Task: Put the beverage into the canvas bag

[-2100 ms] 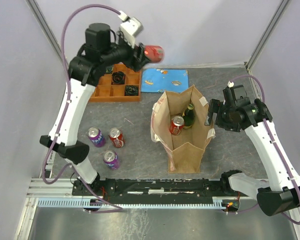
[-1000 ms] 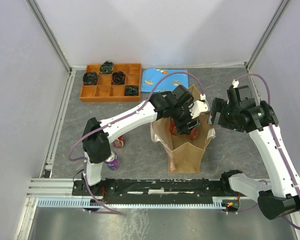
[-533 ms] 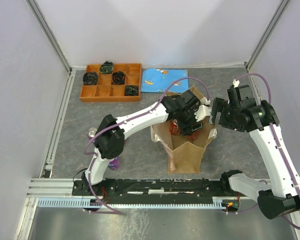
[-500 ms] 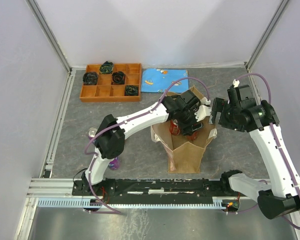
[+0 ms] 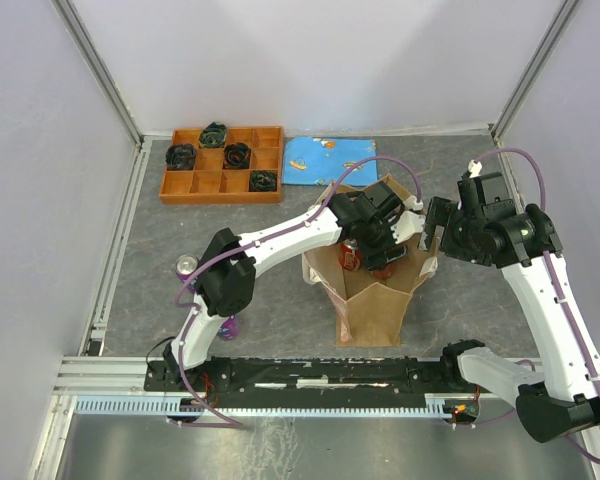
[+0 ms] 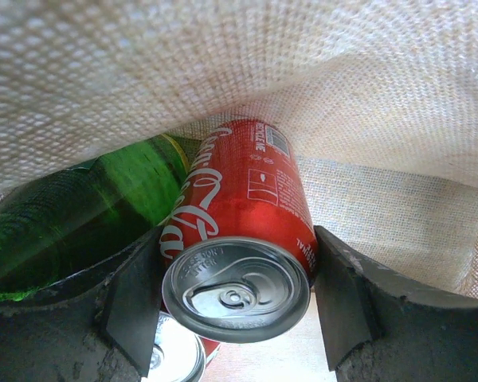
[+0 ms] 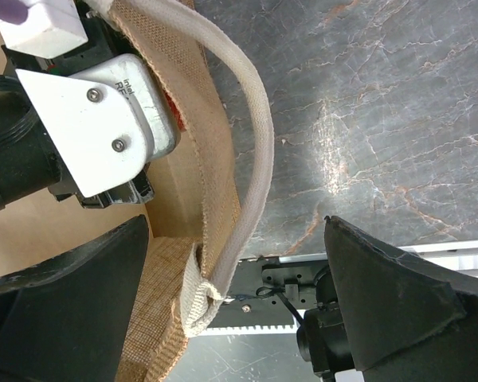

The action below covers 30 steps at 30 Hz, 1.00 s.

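Note:
The canvas bag [image 5: 372,305] stands open in the middle of the table, tan with off-white handles. My left gripper [image 5: 385,255] reaches down inside it, starting to open around a red cola can [image 6: 243,203], the beverage, near its top with a pad against each side. Under the can lie a green glass bottle [image 6: 80,207] and the silver top of another can [image 6: 174,360]. My right gripper [image 7: 237,231] is open at the bag's right rim, its fingers either side of the bag wall and the off-white handle strap [image 7: 251,167], touching neither.
An orange compartment tray [image 5: 220,187] with dark coiled items sits at the back left, a blue packet [image 5: 330,157] beside it. A purple can [image 5: 187,266] and another purple can [image 5: 227,322] stand left of the bag, partly behind my left arm.
My left arm has swung from high at the back down into the bag with the red can, then settled slightly deeper. My right gripper has stayed open at the bag's rim.

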### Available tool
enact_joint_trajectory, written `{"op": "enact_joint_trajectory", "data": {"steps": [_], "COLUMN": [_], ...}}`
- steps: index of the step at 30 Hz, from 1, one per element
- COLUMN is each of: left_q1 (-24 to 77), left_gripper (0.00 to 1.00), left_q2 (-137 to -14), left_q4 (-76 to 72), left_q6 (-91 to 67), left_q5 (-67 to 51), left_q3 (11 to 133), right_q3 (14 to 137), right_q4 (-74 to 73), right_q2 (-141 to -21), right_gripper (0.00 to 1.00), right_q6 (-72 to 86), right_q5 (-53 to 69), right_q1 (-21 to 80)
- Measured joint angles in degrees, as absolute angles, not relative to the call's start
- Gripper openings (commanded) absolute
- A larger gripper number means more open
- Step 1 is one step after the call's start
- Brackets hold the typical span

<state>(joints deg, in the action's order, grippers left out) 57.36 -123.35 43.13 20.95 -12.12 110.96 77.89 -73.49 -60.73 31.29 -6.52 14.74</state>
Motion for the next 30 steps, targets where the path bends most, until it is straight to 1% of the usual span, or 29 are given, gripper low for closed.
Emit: {"op": "enact_joint_trajectory", "data": {"steps": [1,2,4,6,7,10,20,25,30], "left_q1": [57.4,57.4,57.4,57.4,57.4,57.6,57.9,57.4,55.5], "left_gripper": [0.76,0.82,0.86,0.97,0.99,1.0,0.99,0.99,0.99], "left_q2": [-123.3,-123.3,-123.3,-123.3,-123.3,-123.3,-121.1,-115.8,-107.1], "left_q4": [43.1,43.1,42.9,42.4,42.0,41.0,39.0,38.0,35.6], "left_q6": [20.9,20.9,20.9,20.9,20.8,20.6,20.5,18.7,17.1], "left_q5": [-12.1,-12.1,-12.2,-12.3,-12.4,-12.6,-11.6,-8.3,-5.0], "left_q3": [111.0,111.0,111.0,111.1,111.3,111.7,111.9,111.7,110.8], "right_q3": [77.9,77.9,77.9,77.9,77.9,77.9,77.7,77.8,77.8], "right_q4": [-73.6,-73.6,-73.8,-73.8,-73.8,-73.8,-73.6,-73.1,-72.9], "right_q2": [-60.7,-60.7,-60.7,-60.7,-60.7,-60.7,-60.6,-60.2,-60.7], "right_gripper": [0.99,0.99,0.99,0.99,0.99,0.99,0.99,0.99,0.99], "right_q6": [31.3,31.3,31.3,31.3,31.3,31.3,31.7,31.9,31.9], "right_q5": [-6.5,-6.5,-6.5,-6.5,-6.5,-6.5,-6.4,-5.8,-5.3], "right_q1": [14.7,14.7,14.7,14.7,14.7,14.7,14.7,14.6,14.6]}}
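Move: The left hand is deep inside the canvas bag, with its fingers still around a red can whose middle lies roughly 2 cm below and 1 cm right of the hand. The other red can stands about 3 cm ahead and 5 cm left of the hand, and the green bottle about 6 cm straight ahead. From the idle right hand the held can lies around 11 cm left, 4 cm ahead and 15 cm lower. Opening first, the left fingers spread fully and let go of the red can, while the hand eases about 2 cm to the right and slightly up. Then it rises ever faster out of the bag, some 16 cm up in all, drifting forward and back left near the end, as the wrist swings the fingertips up towards the right and forward by about 25 degrees. ##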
